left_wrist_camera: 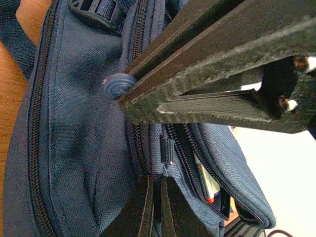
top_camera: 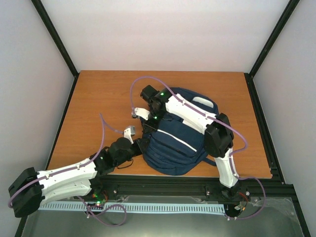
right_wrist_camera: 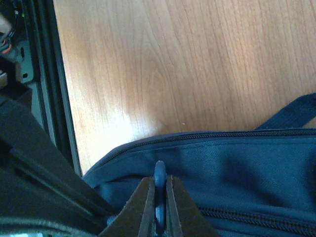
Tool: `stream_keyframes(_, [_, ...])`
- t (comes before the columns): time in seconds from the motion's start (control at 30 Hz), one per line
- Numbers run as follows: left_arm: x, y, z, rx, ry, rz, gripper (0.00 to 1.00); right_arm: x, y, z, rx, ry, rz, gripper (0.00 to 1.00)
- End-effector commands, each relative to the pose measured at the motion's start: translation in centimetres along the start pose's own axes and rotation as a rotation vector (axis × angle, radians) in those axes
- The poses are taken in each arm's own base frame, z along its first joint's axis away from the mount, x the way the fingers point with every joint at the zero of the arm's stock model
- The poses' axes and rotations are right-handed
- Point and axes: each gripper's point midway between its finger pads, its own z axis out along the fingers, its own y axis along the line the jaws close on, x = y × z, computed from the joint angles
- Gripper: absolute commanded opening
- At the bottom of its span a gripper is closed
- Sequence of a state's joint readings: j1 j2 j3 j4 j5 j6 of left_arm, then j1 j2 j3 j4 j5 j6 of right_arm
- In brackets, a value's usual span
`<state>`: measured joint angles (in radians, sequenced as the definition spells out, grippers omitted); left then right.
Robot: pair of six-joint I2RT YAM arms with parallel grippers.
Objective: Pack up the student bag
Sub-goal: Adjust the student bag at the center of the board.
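The student bag [top_camera: 177, 148] lies flat on the wooden table, a navy backpack with thin white stripes. My left gripper [top_camera: 142, 143] is at the bag's left side, shut on a fold of bag fabric [left_wrist_camera: 157, 173] beside a zipper. My right gripper [top_camera: 149, 124] reaches over the bag from the right and is shut on a round blue zipper pull [right_wrist_camera: 159, 173]. In the left wrist view that pull [left_wrist_camera: 117, 86] shows at the tip of the right gripper's black fingers [left_wrist_camera: 163, 94]. A pocket gapes open there, with pens [left_wrist_camera: 206, 181] inside.
Bare wooden table [top_camera: 98, 98] extends left of and behind the bag. A black frame rail [right_wrist_camera: 49, 98] borders the table edge. A dark strap [right_wrist_camera: 291, 116] trails off the bag, and a black buckle [left_wrist_camera: 94, 12] sits on its side. Purple cables loop above both arms.
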<state>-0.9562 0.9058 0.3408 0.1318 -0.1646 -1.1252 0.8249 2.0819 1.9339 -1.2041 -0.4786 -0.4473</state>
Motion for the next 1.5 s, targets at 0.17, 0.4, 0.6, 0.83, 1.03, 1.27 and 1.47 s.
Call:
stream_keyframes(0.17, [-2.7, -0.7, -1.6, 0.039, -0.149, -0.033, 0.01, -0.6, 4.7, -4.7, -0.034, -0.154, -0.114, 0.03])
stream_keyframes(0.4, [-3.1, -1.2, -2.3, 0.075, -0.172, -0.022, 0.01, 1.6, 6.9, -3.3, -0.066, -0.196, -0.213, 0.03])
stream_keyframes(0.6, [-3.1, -1.9, -2.4, 0.104, -0.163, 0.003, 0.01, 2.3, 9.2, -2.7, -0.071, -0.223, -0.309, 0.03])
stream_keyframes(0.83, [-2.3, -1.5, -1.8, 0.084, -0.125, 0.004, 0.01, 2.8, 7.6, -2.5, 0.063, -0.197, -0.314, 0.13])
stream_keyframes(1.03, [-1.2, -0.1, -2.2, 0.0, -0.054, 0.023, 0.17, 4.0, 8.7, -3.8, 0.057, -0.188, -0.343, 0.37])
stream_keyframes(1.27, [-3.9, 1.3, -7.6, -0.118, -0.136, 0.081, 0.63, 7.5, 10.5, -7.4, 0.092, -0.231, -0.359, 0.47])
stream_keyframes(1.47, [-8.0, -0.4, -9.9, -0.181, -0.259, 0.193, 0.79, 12.0, 5.3, -10.8, 0.227, -0.259, -0.128, 0.52])
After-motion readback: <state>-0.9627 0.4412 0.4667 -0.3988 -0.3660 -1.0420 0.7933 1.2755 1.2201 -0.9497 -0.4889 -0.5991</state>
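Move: On the bag's left side both grippers are already shut, the left one on the seam and the right one about 5 cm ahead of it, pinching a small blue tab by the zip. From the left hand the student bag's middle lies some 17 cm right and 5 cm ahead, a little lower. The white stripe's middle is about 15 cm right and 1 cm ahead. From the right hand the bag's middle is roughly 17 cm right, level with it. Drawing the pinched tab back along the bag's left side, the right hand goes about 5 cm towards the robot and rises 3 to 4 cm, tilting, while the left keeps its grip on the seam almost in place. Then the right opens and swings back and right over the bag, and the left opens too, leaving some 7 cm left and up. ##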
